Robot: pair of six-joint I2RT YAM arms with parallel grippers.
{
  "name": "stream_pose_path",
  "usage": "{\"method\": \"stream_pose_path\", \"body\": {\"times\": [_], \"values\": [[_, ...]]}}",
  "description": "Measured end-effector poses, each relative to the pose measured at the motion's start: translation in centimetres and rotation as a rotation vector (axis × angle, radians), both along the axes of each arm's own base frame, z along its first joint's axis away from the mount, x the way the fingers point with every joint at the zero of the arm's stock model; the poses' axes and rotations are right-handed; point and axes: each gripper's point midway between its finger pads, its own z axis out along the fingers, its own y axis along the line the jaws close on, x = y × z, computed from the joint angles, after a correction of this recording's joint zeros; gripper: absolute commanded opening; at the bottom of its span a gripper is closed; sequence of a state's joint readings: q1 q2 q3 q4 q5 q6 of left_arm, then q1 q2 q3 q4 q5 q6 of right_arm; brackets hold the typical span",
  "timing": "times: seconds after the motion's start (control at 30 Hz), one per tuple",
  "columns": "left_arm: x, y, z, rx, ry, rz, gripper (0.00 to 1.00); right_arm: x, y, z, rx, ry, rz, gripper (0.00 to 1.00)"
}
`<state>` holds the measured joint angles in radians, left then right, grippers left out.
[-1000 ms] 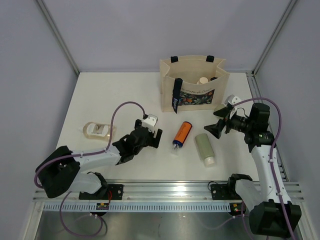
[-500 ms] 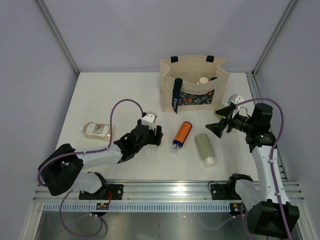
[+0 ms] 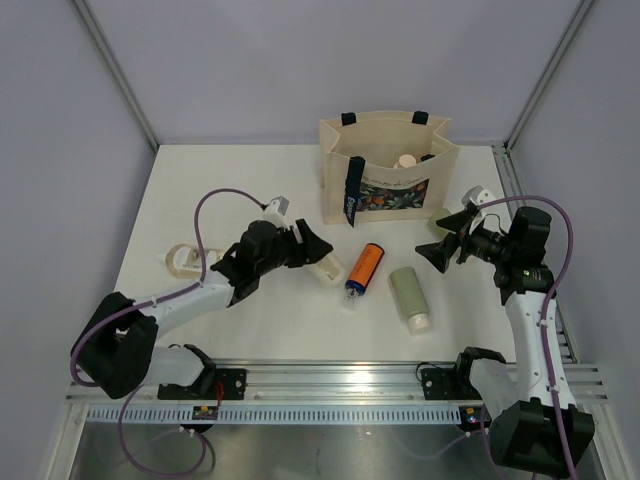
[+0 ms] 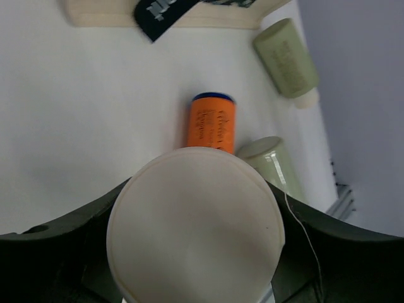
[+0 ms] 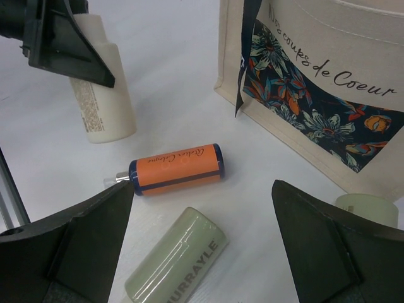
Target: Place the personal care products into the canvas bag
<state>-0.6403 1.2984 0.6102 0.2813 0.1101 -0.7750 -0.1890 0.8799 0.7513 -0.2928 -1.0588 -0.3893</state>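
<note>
My left gripper is shut on a cream bottle, held above the table left of the orange bottle. The left wrist view shows the cream bottle's round end filling the gap between the jaws. One sage-green bottle lies right of the orange one. A second sage-green bottle lies by the canvas bag's front right corner. My right gripper hovers open, nothing between its fingers, over the table to the right of the orange bottle. A cream cap shows inside the bag.
A clear amber-tinted bottle lies at the left, partly hidden by the left arm. The bag's navy strap hangs down its front. Side walls stand close on both sides, and a metal rail runs along the near edge.
The left gripper closed on the cream bottle, then lifted and swung it up and right, so the bottle now sticks out towards the orange one. The right arm drifted slightly right.
</note>
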Motion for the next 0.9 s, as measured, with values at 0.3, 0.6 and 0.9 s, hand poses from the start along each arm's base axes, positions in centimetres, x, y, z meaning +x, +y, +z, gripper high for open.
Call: {"method": "stream_pose_path", "body": {"times": [0.3, 0.6, 0.9], "values": [[3.8, -5.3, 14.2, -0.270, -0.134, -0.054, 0.00, 0.5, -1.0, 0.3, 0.022, 0.014, -0.051, 1.00], [11.1, -10.6, 25.2, -0.356, -0.343, -0.054, 0.00, 0.9, -2.0, 0.4, 0.040, 0.026, -0.091, 0.99], [21.8, -14.5, 20.8, -0.137, -0.424, 0.056, 0.00, 1.3, -3.0, 0.1, 0.060, 0.053, -0.127, 1.00]]}}
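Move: The canvas bag, where the white bottle already held in the left fingers is headed, stands with its middle about 22 cm ahead and 18 cm right of the left hand, roughly level with it, its mouth higher. The orange bottle lies some 12 cm right and 1 cm back, the near green tube 21 cm right and 9 cm back, both on the table about 11 cm below. From the right hand the bag is about 23 cm ahead, 10 cm left and 10 cm lower. The white bottle, kept pinched by the left fingers, goes steeply up first, about 25 cm and to the right, then swings forward over the bag's near-left rim to its mouth, some 22 cm forward and 15 cm right in all, sinking about 4 cm at the end. The fingers tip up to nearly level. The right hand, open and empty, eases 3 cm right. ##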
